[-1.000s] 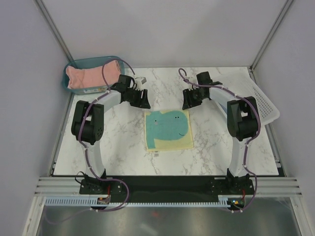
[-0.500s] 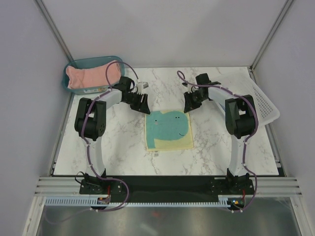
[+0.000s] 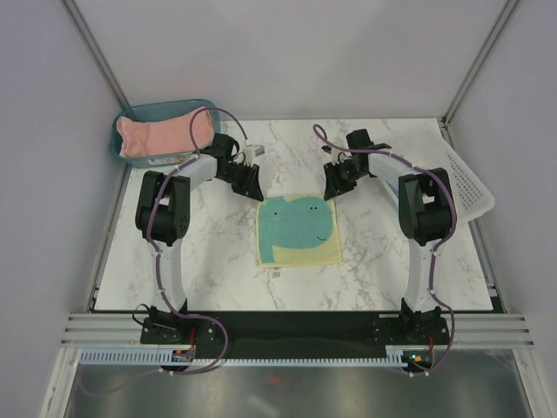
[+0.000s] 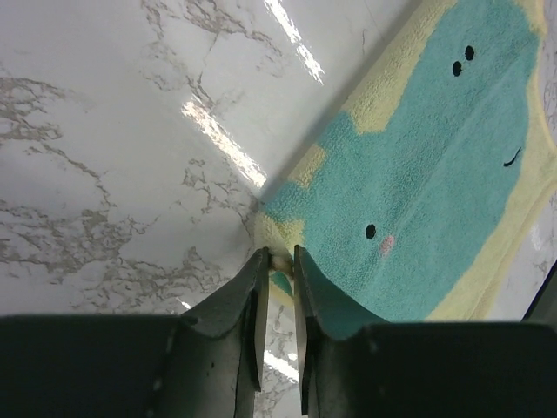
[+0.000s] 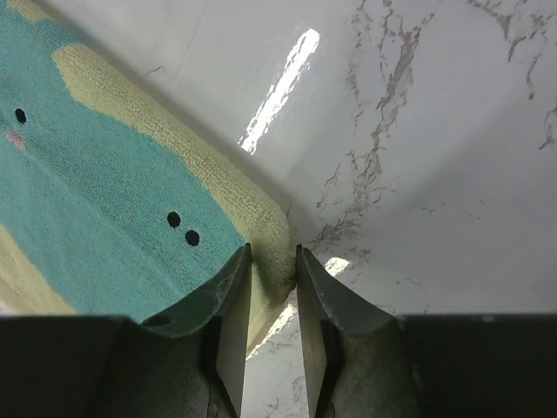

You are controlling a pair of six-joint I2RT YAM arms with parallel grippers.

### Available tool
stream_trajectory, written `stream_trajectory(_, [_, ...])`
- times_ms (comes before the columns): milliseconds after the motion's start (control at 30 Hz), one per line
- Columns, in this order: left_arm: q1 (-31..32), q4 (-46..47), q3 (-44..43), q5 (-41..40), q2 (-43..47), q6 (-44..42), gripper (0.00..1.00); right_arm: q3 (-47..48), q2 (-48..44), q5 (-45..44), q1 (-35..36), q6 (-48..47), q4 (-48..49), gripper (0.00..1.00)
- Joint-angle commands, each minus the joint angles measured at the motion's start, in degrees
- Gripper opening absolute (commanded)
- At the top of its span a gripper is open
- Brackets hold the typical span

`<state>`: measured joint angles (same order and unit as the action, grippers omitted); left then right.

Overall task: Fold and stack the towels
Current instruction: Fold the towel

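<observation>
A pale yellow towel with a teal whale print point(image 3: 298, 231) lies flat in the middle of the marble table. My left gripper point(image 3: 256, 190) is down at its far left corner. In the left wrist view the jaws point(image 4: 278, 259) are shut on that corner of the towel point(image 4: 435, 165), with a bit of yellow cloth pinched between them. My right gripper point(image 3: 332, 189) is at the far right corner. There its jaws point(image 5: 273, 261) are still part open at the bunched yellow edge of the towel point(image 5: 96, 218). A salmon-pink towel point(image 3: 161, 132) lies in the bin at the back left.
The teal plastic bin point(image 3: 122, 146) stands at the table's far left corner, just behind my left arm. A white perforated basket point(image 3: 470, 187) leans over the right edge. Grey walls close in the back and both sides.
Both grippers stayed at the whale towel's far corners. The left jaws closed on the cloth, the right ones only partway. The towel itself has not shifted.
</observation>
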<state>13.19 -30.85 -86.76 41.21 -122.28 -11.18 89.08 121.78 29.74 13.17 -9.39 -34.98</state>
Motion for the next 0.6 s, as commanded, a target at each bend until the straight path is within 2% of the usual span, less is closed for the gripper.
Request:
stream_trajectory(0, [-0.3,-2.0,-3.5,2.4,-0.6,-3.1,0.23,1.6,-1.9,1.4,-0.5,-1.9,-0.4,0.34])
stream_trajectory(33, [-0.4,-2.8,-3.9,2.0,-0.9,-3.2,0.21,1.7,-1.9,1.3,-0.5,-1.8,-0.4,0.35])
stream_trajectory(67, [-0.3,-3.0,-4.6,2.1,-1.1,-3.3,0.14,1.7,-1.9,1.2,-0.5,-1.7,-0.4,0.36])
stream_trajectory(100, [-0.3,-3.2,-4.7,2.1,-1.4,-3.5,0.1,1.8,-1.9,1.2,-0.5,-1.7,-0.4,0.39])
stream_trajectory(167, [-0.3,-3.8,-5.8,2.1,-2.0,-3.5,0.02,1.8,-2.0,0.7,-0.6,-1.6,-0.3,0.38])
stream_trajectory(267, [-0.3,-3.8,-7.4,0.7,-3.0,-3.1,0.02,2.3,-1.9,-0.2,-0.9,-1.2,-0.1,0.12])
stream_trajectory(300, [-0.3,-3.8,-7.8,0.5,-3.1,-3.0,0.02,2.5,-1.8,-0.8,-1.0,-0.9,-0.1,0.0])
stream_trajectory(567, [-0.2,-3.4,-9.4,-1.3,-0.2,-1.0,0.02,2.4,-5.2,-2.2,-1.1,0.5,0.5,0.0])
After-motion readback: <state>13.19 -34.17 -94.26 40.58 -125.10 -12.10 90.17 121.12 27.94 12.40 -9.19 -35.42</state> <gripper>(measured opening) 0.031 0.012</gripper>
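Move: The left fingers are already around the folded towel's far left corner, so it lies right at that hand; the right fingers likewise have the far right corner right between their tips. From the left hand the teal basket stands about 26 cm to the left and 19 cm farther out. The white basket is some 26 cm to the right of the right hand and 6 cm farther out. The left hand pinches its far corner of the towel shut and draws it forward, about 2.5 cm in all, rising roughly 1 cm as it goes. The right hand keeps its place at its own corner a little longer with fingers still part open, edging to its right, then shuts them on the cloth and follows, going about 1 cm forward, up and outward so that the two corners are drawn slightly apart. ##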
